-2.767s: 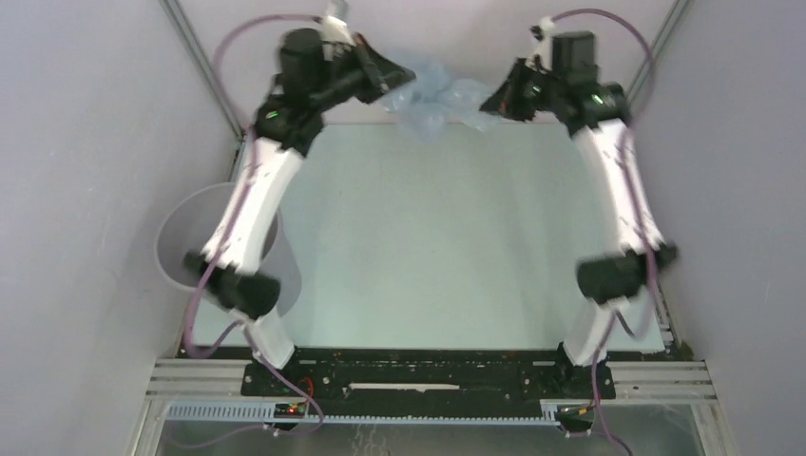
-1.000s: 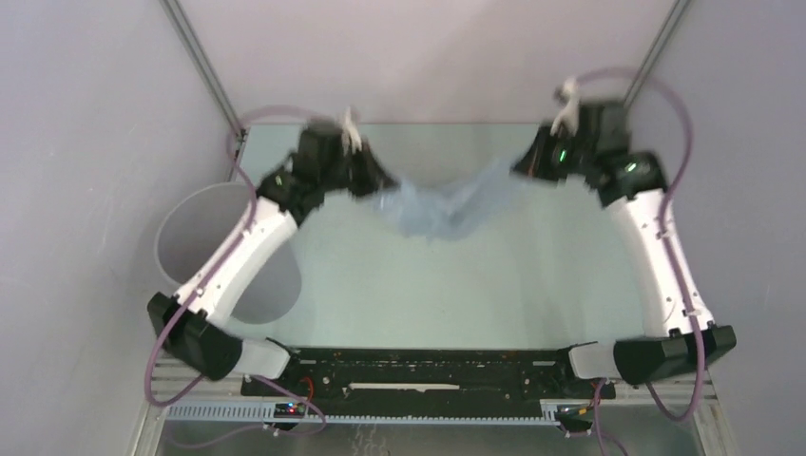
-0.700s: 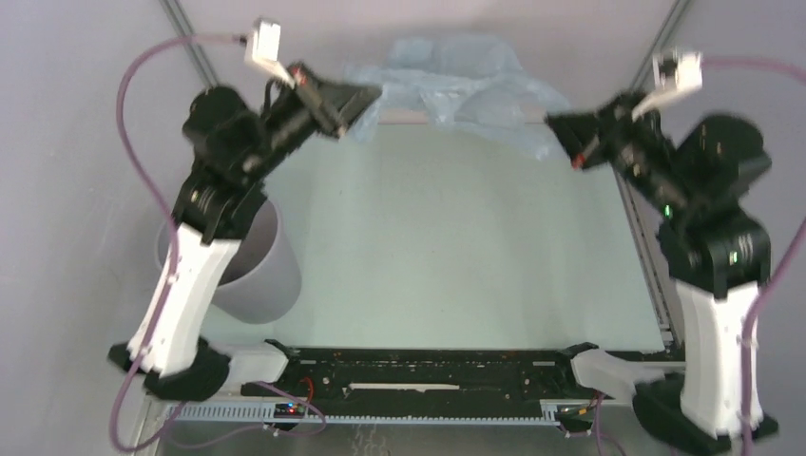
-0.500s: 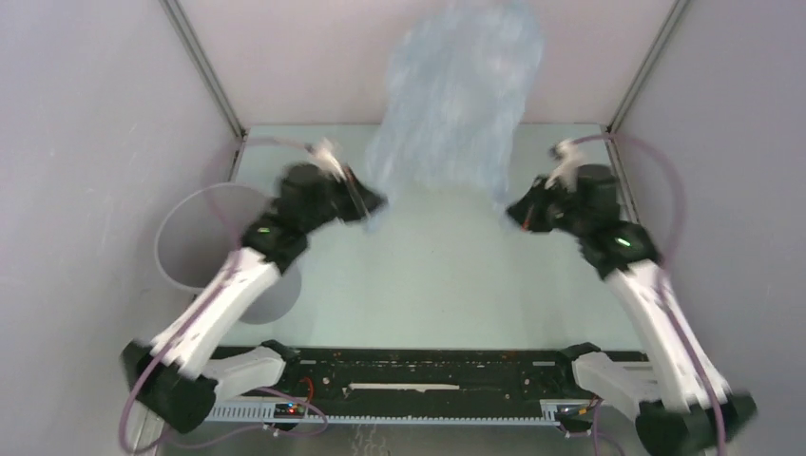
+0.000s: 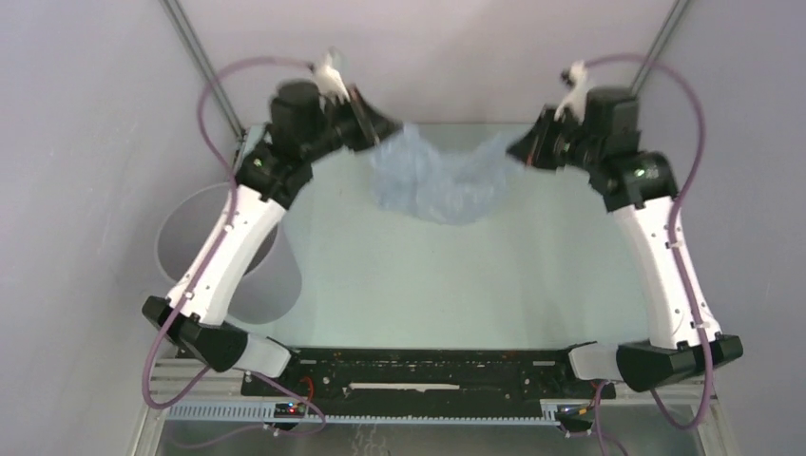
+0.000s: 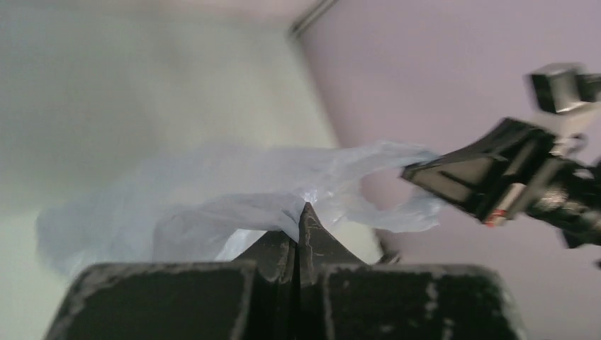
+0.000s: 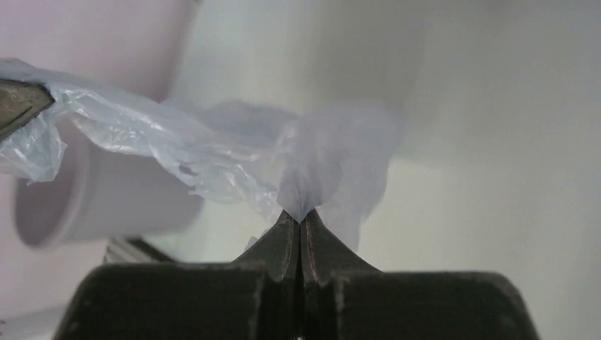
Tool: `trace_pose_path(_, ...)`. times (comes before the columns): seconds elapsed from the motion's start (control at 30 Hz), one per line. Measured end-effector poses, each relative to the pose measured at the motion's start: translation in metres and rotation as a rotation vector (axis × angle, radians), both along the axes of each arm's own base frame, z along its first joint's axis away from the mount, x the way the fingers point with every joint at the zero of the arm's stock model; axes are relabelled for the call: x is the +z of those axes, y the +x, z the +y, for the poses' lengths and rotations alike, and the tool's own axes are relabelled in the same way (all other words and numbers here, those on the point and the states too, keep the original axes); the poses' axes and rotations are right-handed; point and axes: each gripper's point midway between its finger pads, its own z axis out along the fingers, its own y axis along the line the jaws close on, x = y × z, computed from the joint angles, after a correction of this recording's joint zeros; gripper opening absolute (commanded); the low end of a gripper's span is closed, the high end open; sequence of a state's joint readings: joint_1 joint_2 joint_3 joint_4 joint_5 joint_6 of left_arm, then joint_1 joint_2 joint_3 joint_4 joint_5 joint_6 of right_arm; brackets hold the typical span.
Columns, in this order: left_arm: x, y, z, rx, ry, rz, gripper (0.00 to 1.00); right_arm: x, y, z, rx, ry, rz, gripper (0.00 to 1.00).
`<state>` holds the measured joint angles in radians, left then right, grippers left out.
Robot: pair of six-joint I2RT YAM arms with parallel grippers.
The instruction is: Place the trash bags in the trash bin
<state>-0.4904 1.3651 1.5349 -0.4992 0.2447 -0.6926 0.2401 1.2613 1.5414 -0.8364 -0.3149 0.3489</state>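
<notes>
A pale blue, wrinkly trash bag (image 5: 439, 180) hangs slack in the air over the far half of the table, stretched between both arms. My left gripper (image 5: 385, 126) is shut on its left edge; in the left wrist view the film (image 6: 212, 205) pinches out from the closed tips of that gripper (image 6: 301, 212). My right gripper (image 5: 518, 152) is shut on the bag's right edge, and the film (image 7: 212, 152) fans out from this gripper (image 7: 300, 217) in the right wrist view. The grey round trash bin (image 5: 204, 249) stands at the table's left edge, partly hidden behind the left arm.
Grey walls close in the table (image 5: 456, 285) on the left, back and right, with metal corner posts (image 5: 200, 62) at the far corners. The black base rail (image 5: 428, 370) runs along the near edge. The bin (image 7: 106, 198) also shows in the right wrist view.
The arms have been swinging the bag up and down. Half a second ago it billowed high against the back wall; now both grippers sit higher and farther back, and it sags low between them.
</notes>
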Motion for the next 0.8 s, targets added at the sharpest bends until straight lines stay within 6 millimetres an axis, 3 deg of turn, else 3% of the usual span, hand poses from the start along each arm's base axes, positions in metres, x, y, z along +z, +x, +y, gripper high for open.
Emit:
trace_pose_path(0.07,0.095,0.011,-0.007,-0.025,-0.09,-0.206,0.0,0.072,0.02,0.001,-0.008,0.024,-0.165,0.0)
trace_pose_path(0.13,0.163,0.0,-0.005,-0.047,-0.144,-0.395,0.0,0.141,0.019,0.001,-0.016,0.041,-0.354,0.0)
trace_pose_path(0.17,0.19,-0.016,-0.003,-0.059,-0.165,-0.49,0.0,0.166,0.01,0.002,-0.015,0.051,-0.434,0.0)
trace_pose_path(0.23,0.21,-0.046,0.004,-0.071,-0.184,-0.587,0.0,0.197,-0.021,0.002,0.001,0.079,-0.575,0.0)
trace_pose_path(0.27,0.203,-0.056,0.009,-0.062,-0.18,-0.595,0.0,0.194,-0.032,0.002,0.007,0.083,-0.591,0.0)
trace_pose_path(0.33,0.162,-0.062,0.022,-0.017,-0.15,-0.529,0.0,0.167,-0.052,-0.006,-0.007,0.079,-0.598,0.0)
trace_pose_path(0.43,0.051,-0.033,0.035,0.06,-0.056,-0.301,0.0,0.083,-0.041,-0.008,-0.022,0.023,-0.459,0.0)
trace_pose_path(0.47,-0.003,-0.023,0.035,0.07,-0.004,-0.194,0.0,0.041,-0.031,-0.002,-0.007,-0.006,-0.366,0.0)
trace_pose_path(0.53,-0.136,-0.024,0.041,0.086,0.155,0.084,0.0,-0.063,-0.024,0.006,0.019,-0.089,-0.11,0.0)
trace_pose_path(0.57,-0.201,-0.044,0.047,0.072,0.249,0.233,0.0,-0.122,-0.029,0.009,0.037,-0.141,0.037,0.0)
trace_pose_path(0.6,-0.24,-0.067,0.055,0.056,0.315,0.334,0.0,-0.166,-0.043,0.008,0.054,-0.182,0.156,0.0)
trace_pose_path(0.63,-0.278,-0.1,0.07,0.039,0.399,0.452,0.0,-0.21,-0.069,0.003,0.074,-0.229,0.29,0.0)
trace_pose_path(0.67,-0.292,-0.121,0.079,0.027,0.444,0.505,0.0,-0.239,-0.098,-0.006,0.087,-0.268,0.4,0.0)
trace_pose_path(0.7,-0.293,-0.13,0.083,0.022,0.458,0.518,0.0,-0.249,-0.116,-0.011,0.094,-0.283,0.452,0.0)
trace_pose_path(0.73,-0.286,-0.131,0.084,0.024,0.453,0.503,0.0,-0.247,-0.127,-0.014,0.092,-0.283,0.471,0.0)
trace_pose_path(0.8,-0.258,-0.114,0.08,0.043,0.421,0.437,0.0,-0.213,-0.111,-0.011,0.064,-0.232,0.367,0.0)
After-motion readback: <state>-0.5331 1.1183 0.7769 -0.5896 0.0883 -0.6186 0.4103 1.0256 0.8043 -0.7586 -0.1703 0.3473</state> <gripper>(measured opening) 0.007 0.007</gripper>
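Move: Hanging between the two raised hands, each already pinching an edge of it, the trash bag has its middle about 8 cm right of the left hand, 2 cm back and some 12 cm below; from the right hand it lies 11 cm left, 1 cm back and 10 cm down. The trash bin stands about 36 cm left of the left hand, 12 cm nearer the base, its middle some 24 cm lower. Shaking the trash bag open, both hands keep their pinch and swing up together about 20 cm, fingers tipping upward and drawing back a little, then whip down nearly 50 cm with the fingers swinging downward, ending lower and some 11 cm further back after a slight rebound. The left hand also goes about 8 cm left, widening the spread. ##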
